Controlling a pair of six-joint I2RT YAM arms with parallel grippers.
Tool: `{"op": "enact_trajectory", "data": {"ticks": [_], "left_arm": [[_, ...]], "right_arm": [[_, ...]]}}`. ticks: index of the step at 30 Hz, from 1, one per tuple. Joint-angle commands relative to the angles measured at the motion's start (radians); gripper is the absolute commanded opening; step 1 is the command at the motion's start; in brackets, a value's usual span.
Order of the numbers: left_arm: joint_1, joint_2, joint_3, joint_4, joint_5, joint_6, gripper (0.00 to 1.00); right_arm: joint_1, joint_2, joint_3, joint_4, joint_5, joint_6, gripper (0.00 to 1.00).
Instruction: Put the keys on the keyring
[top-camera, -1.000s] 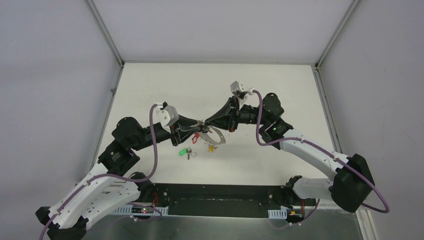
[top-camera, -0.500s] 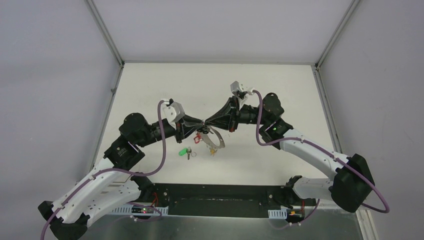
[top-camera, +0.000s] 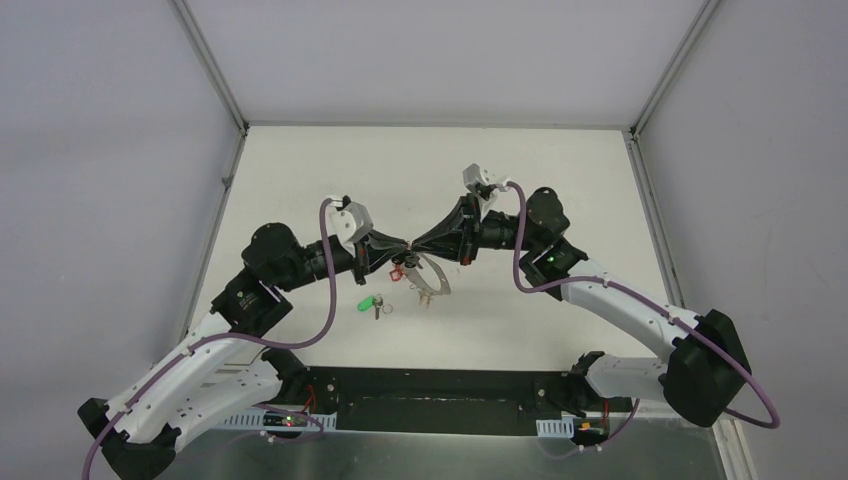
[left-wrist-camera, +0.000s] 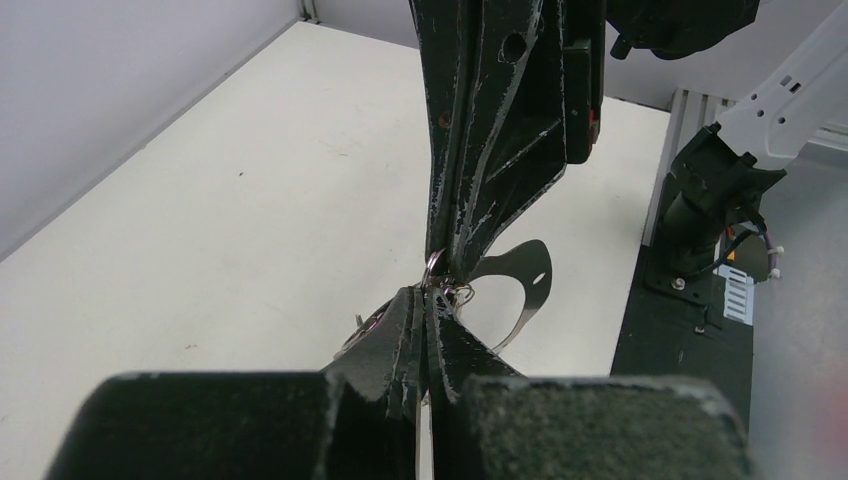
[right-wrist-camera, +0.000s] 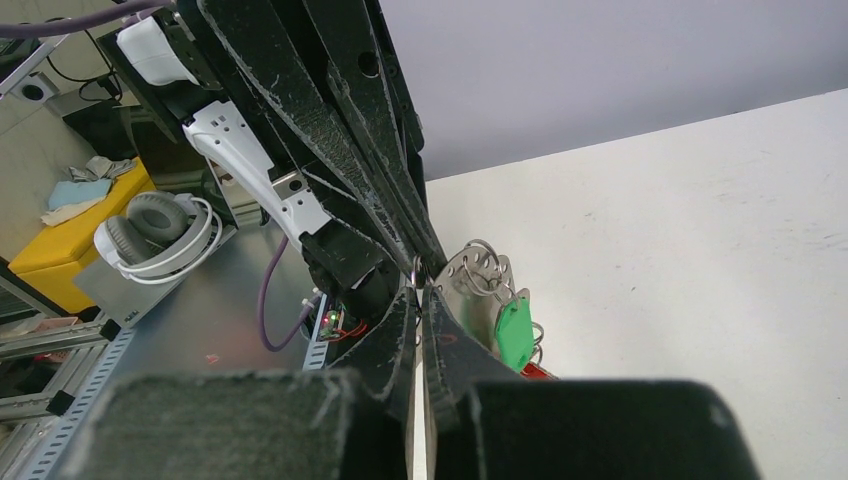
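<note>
The keyring (top-camera: 438, 277), a thin grey metal loop, hangs above the table with a red-capped key (top-camera: 397, 273) and a yellow-capped key (top-camera: 427, 296) dangling from it. My left gripper (top-camera: 403, 247) and right gripper (top-camera: 413, 246) meet tip to tip at its top, both shut on its wire. In the left wrist view the left gripper (left-wrist-camera: 432, 292) pinches the wire just under the right fingers (left-wrist-camera: 470, 200). The right wrist view shows the right gripper (right-wrist-camera: 418, 288) shut on the same wire. One green-capped key (top-camera: 366, 302) lies on the table below the left gripper.
A small loose split ring (top-camera: 386, 308) lies beside the green key. A green cap (right-wrist-camera: 514, 330) shows next to the ring's metal in the right wrist view. The black base strip (top-camera: 430, 400) runs along the near table edge, and walls enclose the white table (top-camera: 520, 170).
The left arm has shifted slightly at the right gripper's tip. Its jaws, open a second ago, have closed on the keyring wire. The right arm has held still.
</note>
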Motion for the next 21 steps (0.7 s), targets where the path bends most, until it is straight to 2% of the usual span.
{"op": "enact_trajectory", "data": {"ticks": [1,8,12,16,18,21], "left_arm": [[-0.002,0.025,0.045,0.076,0.077,-0.004,0.00],[-0.002,0.033,0.061,0.064,0.076,-0.008,0.00],[-0.002,0.037,0.112,-0.026,0.019,-0.043,0.00],[-0.002,0.045,0.171,-0.146,-0.019,-0.051,0.00],[-0.002,0.048,0.200,-0.203,-0.033,-0.058,0.00],[-0.002,0.069,0.258,-0.309,-0.068,-0.084,0.00]], "right_arm": [[0.008,-0.041,0.008,0.069,-0.002,0.004,0.00],[0.008,-0.042,0.006,0.068,0.000,0.003,0.00],[0.007,-0.045,-0.003,0.058,0.014,0.003,0.00],[0.006,-0.064,-0.007,0.018,0.032,-0.016,0.17],[0.007,-0.073,-0.006,-0.006,0.049,-0.030,0.31],[0.007,-0.087,-0.009,-0.033,0.080,-0.044,0.46]]}}
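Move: My closed left and right fingertips meet at the small metal ring, which lies about 1 cm to the right of my left hand and about 1 cm to the left of my right hand, level with both. The keyring plate hangs about 5 cm below, some 4 cm to the right of my left hand and a couple of centimetres back. On the table some 30 cm below my left hand lies the green-tagged key, roughly 9 cm to its left and 3 cm back. I let go of the small ring with my right hand: its fingers part to a bit under half open while that hand stays almost in place. My left fingers stay shut on the ring. That hand rises about 1 cm and rolls some 5 to 10 degrees, forward side dipping, without travelling away. ##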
